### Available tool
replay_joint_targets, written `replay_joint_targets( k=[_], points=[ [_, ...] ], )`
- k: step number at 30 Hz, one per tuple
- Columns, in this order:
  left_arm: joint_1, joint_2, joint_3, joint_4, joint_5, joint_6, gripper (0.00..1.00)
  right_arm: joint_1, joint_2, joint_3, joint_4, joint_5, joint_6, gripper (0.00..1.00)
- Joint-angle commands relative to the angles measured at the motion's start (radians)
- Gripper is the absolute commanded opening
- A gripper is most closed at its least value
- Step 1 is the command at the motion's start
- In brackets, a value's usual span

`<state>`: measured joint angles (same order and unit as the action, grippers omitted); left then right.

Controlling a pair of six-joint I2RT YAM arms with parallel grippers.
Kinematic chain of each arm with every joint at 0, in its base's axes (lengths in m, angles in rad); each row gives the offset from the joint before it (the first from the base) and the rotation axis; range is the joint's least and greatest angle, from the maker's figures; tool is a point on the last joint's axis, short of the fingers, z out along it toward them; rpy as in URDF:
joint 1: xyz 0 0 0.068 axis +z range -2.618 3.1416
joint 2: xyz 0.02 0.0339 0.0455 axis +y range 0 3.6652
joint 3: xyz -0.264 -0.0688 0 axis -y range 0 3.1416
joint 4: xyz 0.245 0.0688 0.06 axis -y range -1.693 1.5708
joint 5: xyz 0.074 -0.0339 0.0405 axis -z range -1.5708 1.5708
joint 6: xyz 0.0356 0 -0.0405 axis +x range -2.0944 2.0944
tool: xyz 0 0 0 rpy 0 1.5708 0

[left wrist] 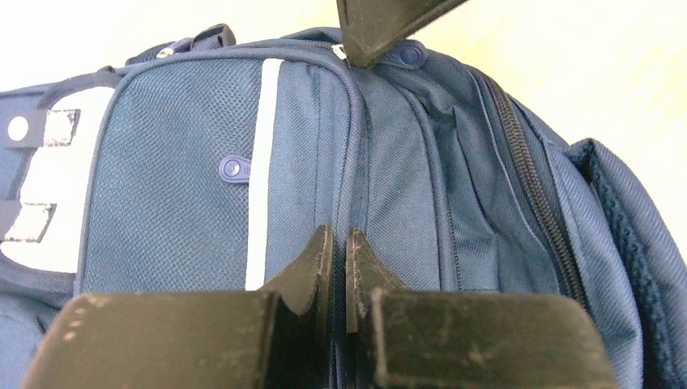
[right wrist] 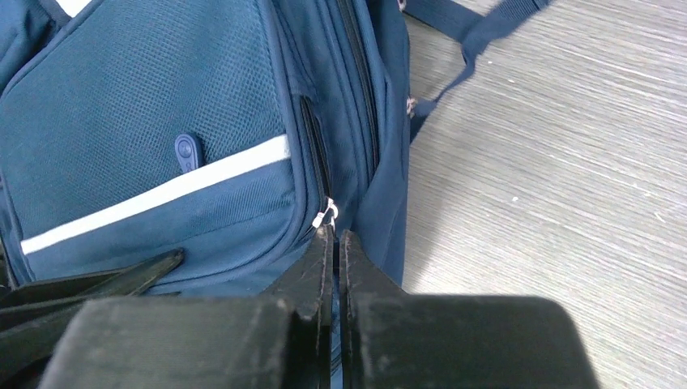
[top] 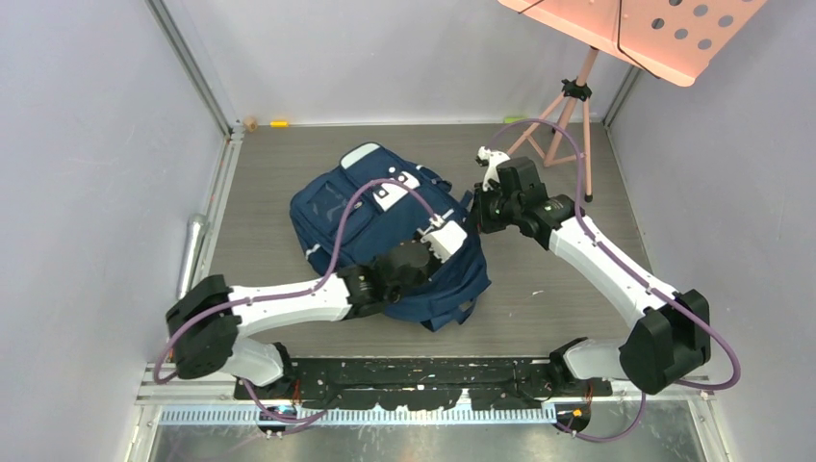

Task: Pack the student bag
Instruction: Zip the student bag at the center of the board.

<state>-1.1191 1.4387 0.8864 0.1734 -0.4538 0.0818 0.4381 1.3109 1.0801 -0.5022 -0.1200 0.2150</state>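
The student bag [top: 375,226], navy with pale stripes and white patches, lies on the grey table [top: 548,289]. My left gripper [top: 438,258] rests on its near right part. In the left wrist view, this gripper [left wrist: 340,235] is shut with a fold of the bag's fabric [left wrist: 178,186] pinched between the jaws. My right gripper [top: 478,210] meets the bag's right edge. Seen from the right wrist, it [right wrist: 334,237] is shut on the blue pull tab of a zip [right wrist: 146,121], just below a small metal zip ring [right wrist: 326,212]. The main zip looks shut.
A pink music stand [top: 575,96] stands at the back right, its perforated desk [top: 635,29] overhanging the table. Walls enclose the left, back and right. A small yellow item [top: 279,123] lies at the back edge. A metal cylinder [top: 192,241] lies along the left rail.
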Motion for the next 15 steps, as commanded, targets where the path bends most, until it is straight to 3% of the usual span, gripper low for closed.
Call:
replay_joint_targets(
  k=[1,7,15],
  points=[
    [0.015,-0.159,-0.101,-0.170,-0.017,-0.060,0.00,-0.045,0.025,0.071,0.020,0.185,-0.098,0.00],
    [0.015,-0.325,-0.242,-0.160,0.072,-0.054,0.00,-0.047,0.090,0.107,0.105,0.056,-0.140,0.00],
    [0.015,-0.414,-0.293,-0.204,0.130,-0.055,0.00,-0.044,0.223,0.188,0.216,-0.032,-0.144,0.00]
  ],
)
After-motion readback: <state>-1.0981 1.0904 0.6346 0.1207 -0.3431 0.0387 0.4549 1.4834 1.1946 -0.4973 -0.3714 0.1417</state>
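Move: Both hands are already shut on the student bag: the left on its piped edge, the right on the zip slider, which lies at its pads and some 7 cm ahead and 5 cm to the right of the left hand, at about the same height. From the right hand, the near end of the white strip lies about 3 cm ahead and 4 cm left, and the white face patch roughly 8 cm ahead and 15 cm left, some 4 cm lower. Keeping its pinch on the zip slider, the right hand draws it about 5 cm to the left towards the white strip, turning counter-clockwise by some 15 degrees and sinking slightly at the end. Meanwhile the left hand, still shut on the piping, drags that edge left and back by about 7 cm in all, slowing towards the end, so that the two grips draw apart along the bag. ##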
